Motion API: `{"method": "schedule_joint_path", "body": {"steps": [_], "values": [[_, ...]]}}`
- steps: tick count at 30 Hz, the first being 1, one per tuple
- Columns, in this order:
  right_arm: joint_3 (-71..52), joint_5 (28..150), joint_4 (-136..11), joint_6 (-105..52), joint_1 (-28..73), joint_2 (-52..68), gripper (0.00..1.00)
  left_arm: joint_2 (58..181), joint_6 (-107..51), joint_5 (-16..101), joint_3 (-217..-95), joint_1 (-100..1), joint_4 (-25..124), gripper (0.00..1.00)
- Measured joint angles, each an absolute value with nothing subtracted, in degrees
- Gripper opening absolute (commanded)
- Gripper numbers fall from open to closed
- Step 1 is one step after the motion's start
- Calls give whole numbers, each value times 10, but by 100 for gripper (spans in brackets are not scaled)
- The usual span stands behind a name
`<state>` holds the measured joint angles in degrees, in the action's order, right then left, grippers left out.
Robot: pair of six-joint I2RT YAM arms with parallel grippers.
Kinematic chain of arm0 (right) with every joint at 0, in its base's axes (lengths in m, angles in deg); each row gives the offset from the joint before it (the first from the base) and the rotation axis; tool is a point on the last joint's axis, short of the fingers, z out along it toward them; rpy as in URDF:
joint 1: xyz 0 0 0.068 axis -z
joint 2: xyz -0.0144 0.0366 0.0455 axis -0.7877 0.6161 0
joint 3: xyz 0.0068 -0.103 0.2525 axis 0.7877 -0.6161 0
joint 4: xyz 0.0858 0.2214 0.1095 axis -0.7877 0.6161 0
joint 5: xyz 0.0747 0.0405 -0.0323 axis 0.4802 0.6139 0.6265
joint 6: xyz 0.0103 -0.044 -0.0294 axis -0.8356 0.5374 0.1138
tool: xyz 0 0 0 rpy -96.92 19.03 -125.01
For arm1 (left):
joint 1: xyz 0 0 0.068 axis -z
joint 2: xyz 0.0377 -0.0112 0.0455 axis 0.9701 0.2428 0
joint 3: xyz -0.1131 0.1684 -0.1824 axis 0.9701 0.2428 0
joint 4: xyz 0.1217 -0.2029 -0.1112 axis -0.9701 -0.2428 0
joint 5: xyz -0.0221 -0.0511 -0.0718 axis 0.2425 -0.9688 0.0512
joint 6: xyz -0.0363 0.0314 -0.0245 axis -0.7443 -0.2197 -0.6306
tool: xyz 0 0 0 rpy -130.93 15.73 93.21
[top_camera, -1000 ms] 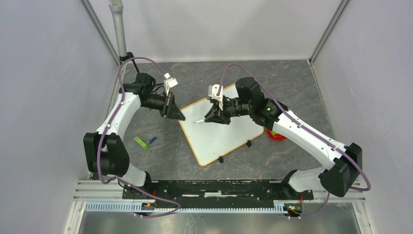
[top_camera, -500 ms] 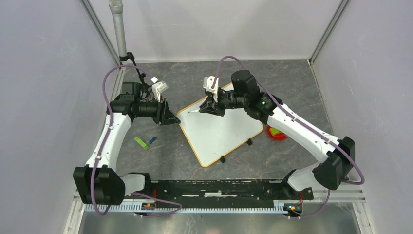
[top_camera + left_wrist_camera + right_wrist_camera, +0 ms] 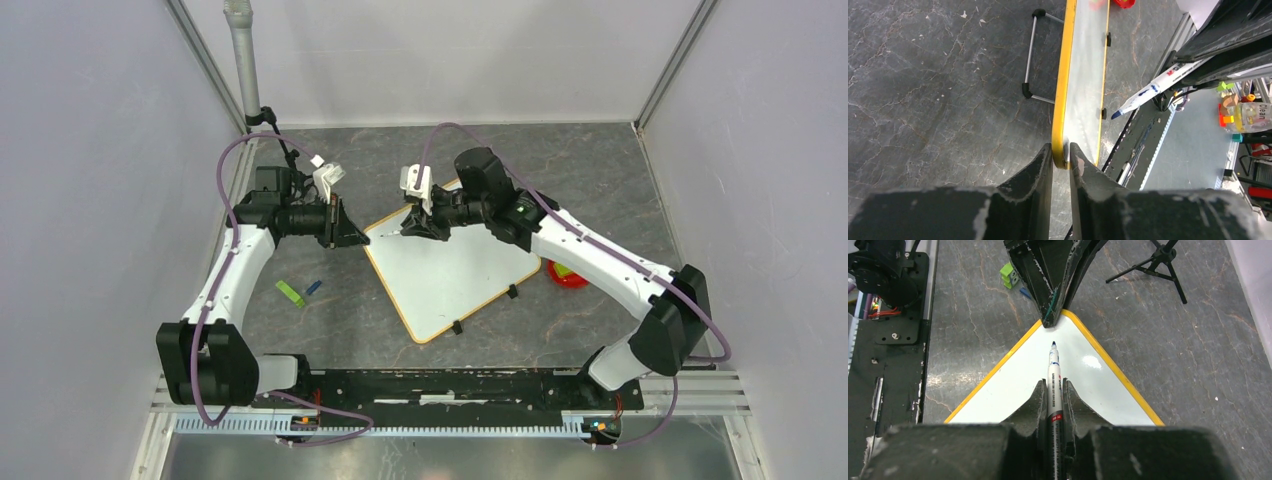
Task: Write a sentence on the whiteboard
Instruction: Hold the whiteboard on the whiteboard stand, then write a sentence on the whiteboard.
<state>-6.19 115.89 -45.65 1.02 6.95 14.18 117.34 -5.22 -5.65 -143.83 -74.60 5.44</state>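
The whiteboard (image 3: 450, 270), white with a yellow frame, lies tilted on the grey floor. My left gripper (image 3: 362, 240) holds its left corner. In the left wrist view the fingertips (image 3: 1061, 150) clamp the yellow edge of the board (image 3: 1083, 75) from both sides. My right gripper (image 3: 412, 228) is shut on a white marker (image 3: 1053, 370) with a blue tip. The tip hovers over the board (image 3: 1013, 385) just short of that same corner; contact cannot be judged. From the left wrist, the marker (image 3: 1148, 92) angles in. No sentence shows on the white face.
A green block (image 3: 290, 293) and a small blue piece (image 3: 313, 287) lie left of the board. A red object (image 3: 567, 275) sits by its right corner. A small black tripod (image 3: 1163, 255) stands beyond the board. Grey walls and a pole (image 3: 240, 60) surround the floor.
My left gripper stayed at the board's left corner and shifted only a little. My right arm carried the marker left toward that corner.
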Motion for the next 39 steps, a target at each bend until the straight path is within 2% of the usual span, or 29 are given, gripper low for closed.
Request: {"method": "schedule_joint_path", "body": {"steps": [9,12,39], "values": [[-50,1139,-454,25,54,162,0,1173,-62,-61,-1433,-748,59,5],[-42,1138,-454,25,49,169,0,1173,-62,-62,-1432,-749,60,3],[-43,1100,-455,36,37,193,0,1172,-62,-60,-1432,-750,61,2]]}}
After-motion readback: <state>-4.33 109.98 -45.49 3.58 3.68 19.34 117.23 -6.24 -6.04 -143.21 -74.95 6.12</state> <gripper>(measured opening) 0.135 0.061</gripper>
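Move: At the whiteboard's left corner the left hand's open fingers already stand, the corner about 1 cm to its right and 1 cm below. From that hand the blue cap lies some 16 cm left and 13 back, the green block about 23 left and 15 back, both roughly 13 cm lower. The right hand holds the marker; from it the whiteboard's left corner is about 9 cm left, 2 back and 6 below. Closing its fingers on the whiteboard's left corner, the left hand pinches it and stays in place to hold the board. Meanwhile the right hand, keeping its grip on the marker, goes down about 3 cm and left about 2 towards that corner, with a slight forward drift late on and its fingers tipping some 5 degrees further down, and brings the marker tip onto the board just short of the left fingers. ##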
